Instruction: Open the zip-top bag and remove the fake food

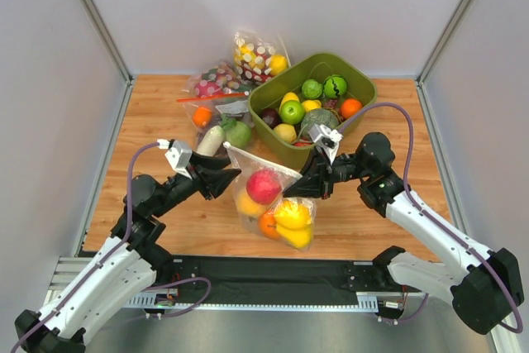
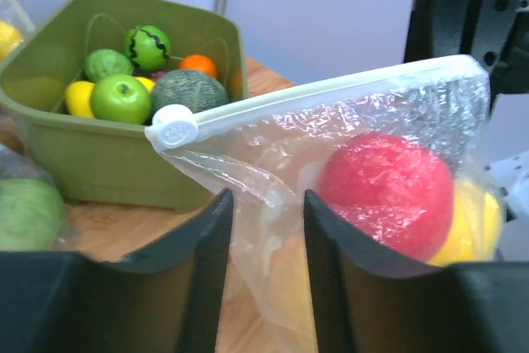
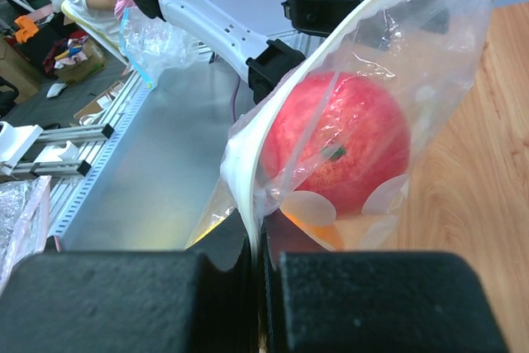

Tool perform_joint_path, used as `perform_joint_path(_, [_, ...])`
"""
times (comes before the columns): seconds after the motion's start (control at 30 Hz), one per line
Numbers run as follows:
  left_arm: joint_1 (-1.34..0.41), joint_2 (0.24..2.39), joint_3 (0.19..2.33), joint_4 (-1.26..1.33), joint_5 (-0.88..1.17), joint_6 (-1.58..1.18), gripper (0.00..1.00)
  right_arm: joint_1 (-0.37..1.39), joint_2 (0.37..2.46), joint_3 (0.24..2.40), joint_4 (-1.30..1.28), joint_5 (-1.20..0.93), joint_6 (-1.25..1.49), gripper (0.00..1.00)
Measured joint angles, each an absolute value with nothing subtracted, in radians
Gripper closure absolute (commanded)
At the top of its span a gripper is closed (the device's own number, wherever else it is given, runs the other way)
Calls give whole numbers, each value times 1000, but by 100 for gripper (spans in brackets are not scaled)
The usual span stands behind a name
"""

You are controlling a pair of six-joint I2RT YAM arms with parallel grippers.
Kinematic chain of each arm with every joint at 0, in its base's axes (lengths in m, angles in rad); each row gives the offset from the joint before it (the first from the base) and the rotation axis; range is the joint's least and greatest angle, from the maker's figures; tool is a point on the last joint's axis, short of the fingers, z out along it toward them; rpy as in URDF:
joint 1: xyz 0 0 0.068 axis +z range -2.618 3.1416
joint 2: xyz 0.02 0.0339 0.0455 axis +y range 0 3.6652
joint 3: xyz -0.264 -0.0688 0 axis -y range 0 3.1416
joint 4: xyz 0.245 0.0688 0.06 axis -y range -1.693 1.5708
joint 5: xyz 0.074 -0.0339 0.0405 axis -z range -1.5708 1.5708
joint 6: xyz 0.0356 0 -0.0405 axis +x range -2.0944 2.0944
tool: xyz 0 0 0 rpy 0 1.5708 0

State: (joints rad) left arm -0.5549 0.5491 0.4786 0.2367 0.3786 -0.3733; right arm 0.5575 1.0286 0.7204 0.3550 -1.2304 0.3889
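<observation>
The zip-top bag (image 1: 250,168) hangs between my two grippers over the middle of the wooden table, its pale zip strip (image 2: 331,88) stretched along the top. Inside it the fake food shows: a red fruit (image 1: 263,185), an orange one (image 1: 269,223) and yellow pieces (image 1: 294,217). My right gripper (image 3: 263,241) is shut on the strip's right end, with the red fruit (image 3: 339,150) just beyond. My left gripper (image 2: 266,204) stands with its jaws apart around loose film below the white slider (image 2: 173,128), not pinching it.
A green bin (image 1: 273,134) of plastic fruit stands right behind the bag, close to both grippers. At the back left lie a bag with a red zip strip (image 1: 211,95), a bag of white and green vegetables (image 1: 225,132) and another dotted bag (image 1: 256,55). Walls enclose the table.
</observation>
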Motion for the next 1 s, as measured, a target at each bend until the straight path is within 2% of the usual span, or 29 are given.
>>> perform_joint_path(0.03, [-554,542,473,240,390,-381,65,557,1029,720,358,-1233,390,100])
perform_joint_path(0.07, [-554,533,469,242,403,-385,80,557,1029,720,359,-1235,392,100])
perform_joint_path(0.23, [-554,520,467,245,444,-399,100,557,1029,720,356,-1241,390,100])
perform_joint_path(0.47, [-554,515,474,205,466,-392,100,556,1061,730,246,-1204,307,99])
perform_joint_path(0.53, [-554,516,493,168,463,-378,100,556,1079,751,155,-1145,257,98])
perform_joint_path(0.6, [-554,521,528,121,456,-357,100,555,1097,770,76,-1066,217,92])
perform_joint_path(0.67, [-554,533,559,93,450,-340,100,554,1112,778,19,-980,191,92])
perform_joint_path(0.77, [-554,574,562,101,446,-339,100,555,1136,779,-45,-880,170,79])
perform_joint_path(0.8, [-554,591,553,111,445,-339,100,555,1147,779,-64,-852,165,70])
perform_joint_path(0.87, [-554,633,515,141,442,-342,100,555,1175,776,-101,-795,159,61])
perform_joint_path(0.9, [-554,651,494,148,439,-343,100,555,1185,768,-115,-771,155,52])
perform_joint_path(1.0, [-556,710,448,154,435,-341,100,556,1190,737,-156,-711,148,40])
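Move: The zip-top bag hangs from the shut right fingers; its free side edge sits between the left hand's half-open pads, about 1 cm ahead of that hand point. From the left hand, the slider end is some 5 cm ahead, 3 cm left and 2 cm up; the red fruit is 4 cm back, 6 cm right, 4 cm lower. From the right hand, the bare table for the bag lies about 8 cm ahead, level sideways, 20 cm below, and the red fruit 3 cm ahead, 8 cm left, 4 cm lower. Left fingers pinch the bag's rim; both hands sink, left 8 cm, right 13 and 8 forward while opening. ##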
